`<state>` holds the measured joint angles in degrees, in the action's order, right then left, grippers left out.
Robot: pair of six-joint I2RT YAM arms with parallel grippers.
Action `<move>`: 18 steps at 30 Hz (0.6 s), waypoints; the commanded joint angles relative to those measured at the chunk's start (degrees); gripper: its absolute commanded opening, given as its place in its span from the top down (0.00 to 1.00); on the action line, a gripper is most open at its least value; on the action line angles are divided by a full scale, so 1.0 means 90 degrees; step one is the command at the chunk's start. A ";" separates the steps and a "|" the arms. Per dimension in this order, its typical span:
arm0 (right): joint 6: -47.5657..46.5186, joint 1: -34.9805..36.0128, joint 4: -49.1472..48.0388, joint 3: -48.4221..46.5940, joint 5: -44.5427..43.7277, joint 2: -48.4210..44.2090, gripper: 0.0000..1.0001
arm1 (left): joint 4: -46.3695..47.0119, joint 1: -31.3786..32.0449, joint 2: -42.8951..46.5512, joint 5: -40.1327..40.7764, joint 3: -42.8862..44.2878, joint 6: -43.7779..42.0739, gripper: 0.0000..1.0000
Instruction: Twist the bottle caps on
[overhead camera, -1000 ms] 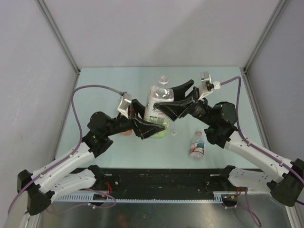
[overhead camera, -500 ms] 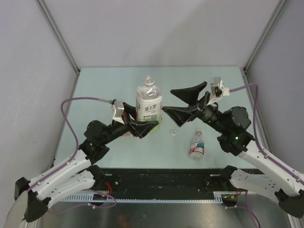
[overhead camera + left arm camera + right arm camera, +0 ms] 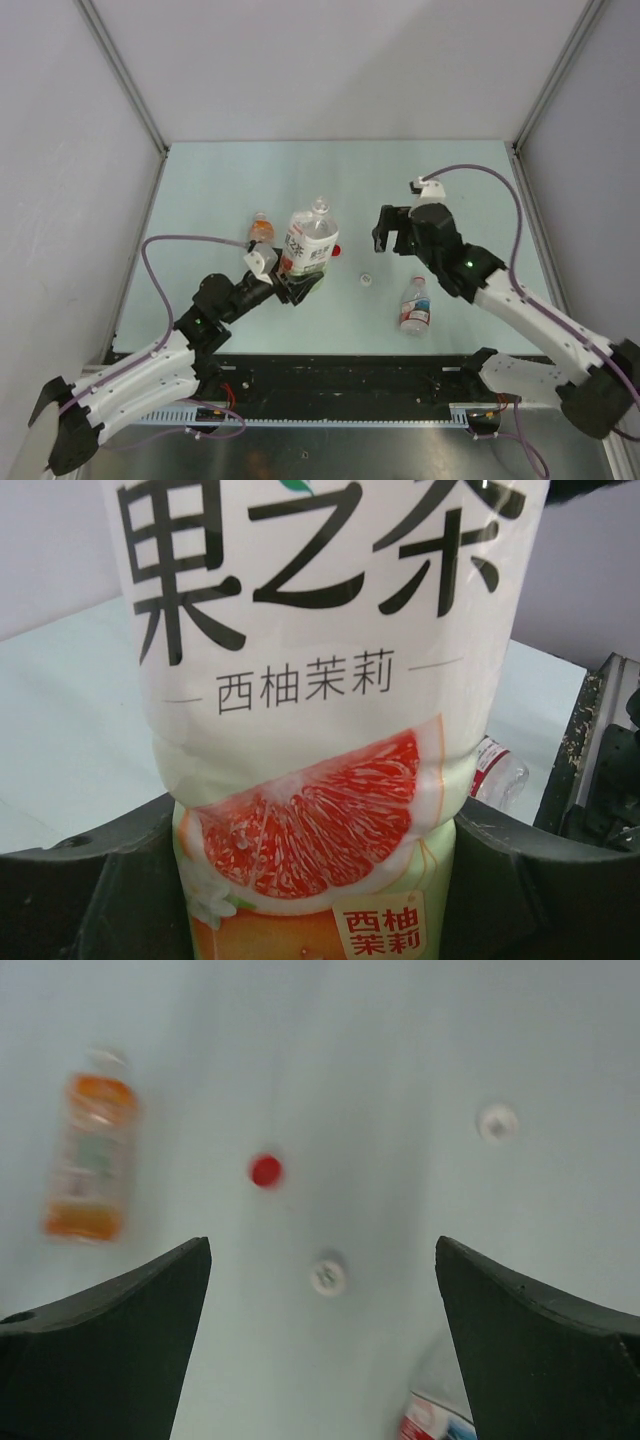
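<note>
My left gripper point(image 3: 300, 284) is shut on the lower body of the bottle with the white label and dark print point(image 3: 309, 243), holding it upright above the table. In the left wrist view that bottle point(image 3: 320, 680) fills the frame between the black fingers point(image 3: 80, 890). My right gripper point(image 3: 390, 234) hangs open and empty over the table, pointing down. Below it lie a white cap point(image 3: 328, 1276), a red cap point(image 3: 265, 1170) and a second white cap point(image 3: 497, 1122). The orange bottle point(image 3: 261, 228) lies on its side at the left. The red-and-white label bottle point(image 3: 414, 305) lies at the right.
Grey walls close in the pale green table point(image 3: 220, 180) on the left, back and right. A black rail point(image 3: 340, 375) with both arm bases runs along the near edge. Purple cables loop over both arms.
My right gripper has opened wide, left the held bottle's top and swung right and down over the caps. My left arm has moved down with the bottle.
</note>
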<state>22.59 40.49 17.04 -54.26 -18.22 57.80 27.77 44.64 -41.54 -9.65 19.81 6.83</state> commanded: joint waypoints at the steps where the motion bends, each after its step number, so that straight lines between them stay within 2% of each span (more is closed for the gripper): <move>1: 0.0325 -0.0376 0.1028 -0.0094 0.0290 0.0923 0.03 | 0.0399 -0.0014 0.0727 -0.0038 -0.0420 -0.0417 0.87; 5: 0.0130 -0.0303 0.0635 -0.0143 0.0803 0.1877 0.08 | 0.0446 -0.0016 0.1286 0.0331 -0.0887 -0.0323 0.87; 11: -0.0029 -0.0034 0.0679 -0.0635 0.0801 0.3367 0.19 | 0.0457 -0.0011 0.1816 0.0583 -0.1315 -0.0279 0.87; 18: -0.0060 0.0300 0.0663 -0.0883 0.0997 0.4153 0.26 | 0.0459 -0.0014 0.2062 0.0545 -0.1439 -0.0360 0.87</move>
<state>22.65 41.89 23.49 -59.09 -10.57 93.41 28.69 44.64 -24.10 -5.96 7.22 5.41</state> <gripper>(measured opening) 0.762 0.694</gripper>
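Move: The loose white cap lies on the table about 24 cm below the right hand, only some 2 cm ahead and 5 cm to its left. The red cap is roughly 8 cm farther out and 8 cm left of that cap, the second white cap about 14 cm beyond it and 11 cm to its right, and the small bottle 7 cm nearer and 12 cm to its right. From the left hand, which already holds the big bottle upright, the white cap is about 10 cm ahead, 12 cm right and 22 cm below. Down onto the loose white cap comes the right hand, dropping fast by about 20 cm, easing left over the lower part and slowing as it nears the table; its fingers tip down some 30 degrees and partly close, still wide around the cap without gripping it. Meanwhile the left hand keeps its hold on the big bottle and draws it left, down and slightly back, about 5 cm in all. ##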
